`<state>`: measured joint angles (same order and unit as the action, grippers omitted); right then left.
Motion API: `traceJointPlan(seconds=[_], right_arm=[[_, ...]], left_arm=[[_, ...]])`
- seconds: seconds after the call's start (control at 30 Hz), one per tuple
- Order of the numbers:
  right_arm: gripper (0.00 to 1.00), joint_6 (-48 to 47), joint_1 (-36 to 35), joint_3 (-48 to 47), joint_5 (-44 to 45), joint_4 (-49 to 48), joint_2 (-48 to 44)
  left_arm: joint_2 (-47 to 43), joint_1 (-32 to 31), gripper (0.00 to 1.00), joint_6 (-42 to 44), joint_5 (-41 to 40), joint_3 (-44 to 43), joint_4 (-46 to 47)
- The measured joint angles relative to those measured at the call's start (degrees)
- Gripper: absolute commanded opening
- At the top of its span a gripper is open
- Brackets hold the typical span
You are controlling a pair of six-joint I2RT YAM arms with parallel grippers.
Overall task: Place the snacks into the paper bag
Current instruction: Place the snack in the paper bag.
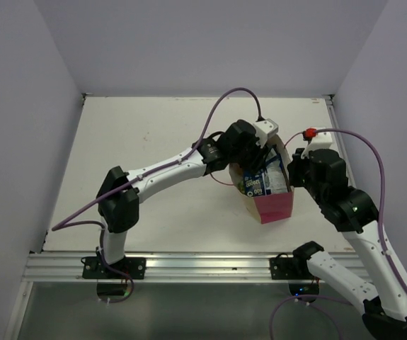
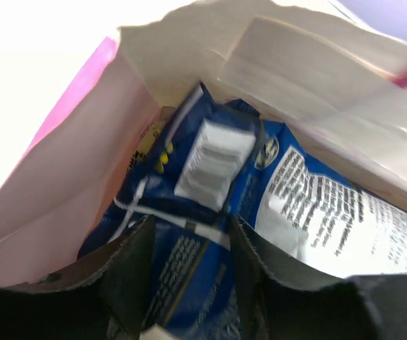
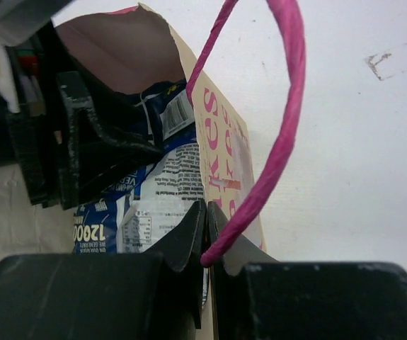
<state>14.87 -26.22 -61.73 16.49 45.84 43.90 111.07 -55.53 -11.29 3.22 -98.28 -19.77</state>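
Note:
The paper bag [image 1: 274, 207] stands open on the right half of the table, its magenta side panel facing the near edge. Two dark blue snacks [image 1: 260, 183] stick up inside it. My left gripper [image 1: 255, 152] reaches into the bag's mouth from the left. In its wrist view, the left gripper [image 2: 190, 225] has its jaws apart, and a dark blue packet [image 2: 189, 283] fills the gap between the fingers [image 2: 129, 273]. A second blue packet [image 2: 330, 205] with white print lies beside it. My right gripper [image 3: 207, 212] is shut on the bag's cream right wall [image 3: 224, 149], at the foot of the pink cord handle [image 3: 288, 106].
Plain walls close the white table [image 1: 153, 142] in on the left, back and right. An aluminium rail [image 1: 189, 265] runs along the near edge by the arm bases. Purple cables [image 1: 221, 106] loop over both arms.

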Motion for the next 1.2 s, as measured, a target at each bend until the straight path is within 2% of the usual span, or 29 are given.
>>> traceJointPlan(seconds=[0.13,0.43,0.47,0.63,0.77,0.93,1.03,1.2], right_arm=[[0.06,1.62,-0.02,0.0,2.75,-0.33,1.49],[0.06,4.0,0.11,0.0,9.03,-0.44,6.05],[0.06,4.17,0.2,-0.02,9.75,-0.42,6.62],[0.09,4.79,1.33,-1.36,12.17,0.26,9.03],[0.18,4.87,3.28,-2.19,13.05,1.2,9.38],[0.32,5.05,5.01,-2.23,13.46,3.15,9.14],[0.47,5.14,5.09,-2.25,13.29,4.33,8.07],[0.64,4.83,5.18,-3.41,12.5,6.03,5.22]], left_arm=[[-1.55,-0.04,0.66,-0.07,-0.02,-2.86,-3.21],[-9.14,-0.37,0.86,-0.17,-2.34,-10.34,-7.76],[-10.27,-0.37,0.9,-0.17,-2.95,-10.78,-8.2],[-16.04,0.15,0.99,-0.76,-7.04,-11.5,-9.64],[-20.85,1.92,1.0,-1.66,-11.76,-10.1,-10.58],[-28.11,4.61,1.0,-1.75,-18.4,-2.95,-11.37],[-31.15,5.7,1.0,-1.9,-21.94,1.49,-12.02],[-34.93,6.8,1.0,-2.71,-26.12,7.76,-12.63]])
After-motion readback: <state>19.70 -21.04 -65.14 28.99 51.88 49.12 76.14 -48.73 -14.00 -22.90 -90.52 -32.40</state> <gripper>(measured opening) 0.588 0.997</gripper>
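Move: The blue snack pack already stands in the paper bag, its middle roughly 4 cm to the right of the left hand, 2 cm back and 4 cm lower; the bag's middle is about 5 cm to that hand's right, 3 cm back and 6 cm lower. From the right hand, shut on the bag's right rim, the pack lies some 9 cm left, 4 cm ahead and 12 cm down, and the bag's middle about 7 cm left, 3 cm ahead and 14 cm down. The pack is left in the bag as the left hand lifts off it, spreads its half-open fingers wide, climbs some 22 cm out of the mouth, then swings left away from the bag, turning about 30 degrees counter-clockwise and sinking slightly late. The right hand, still pinching the rim, eases forward, right and a little down, turning clockwise, then opens around the rim while going farther right and drawing slightly back. ##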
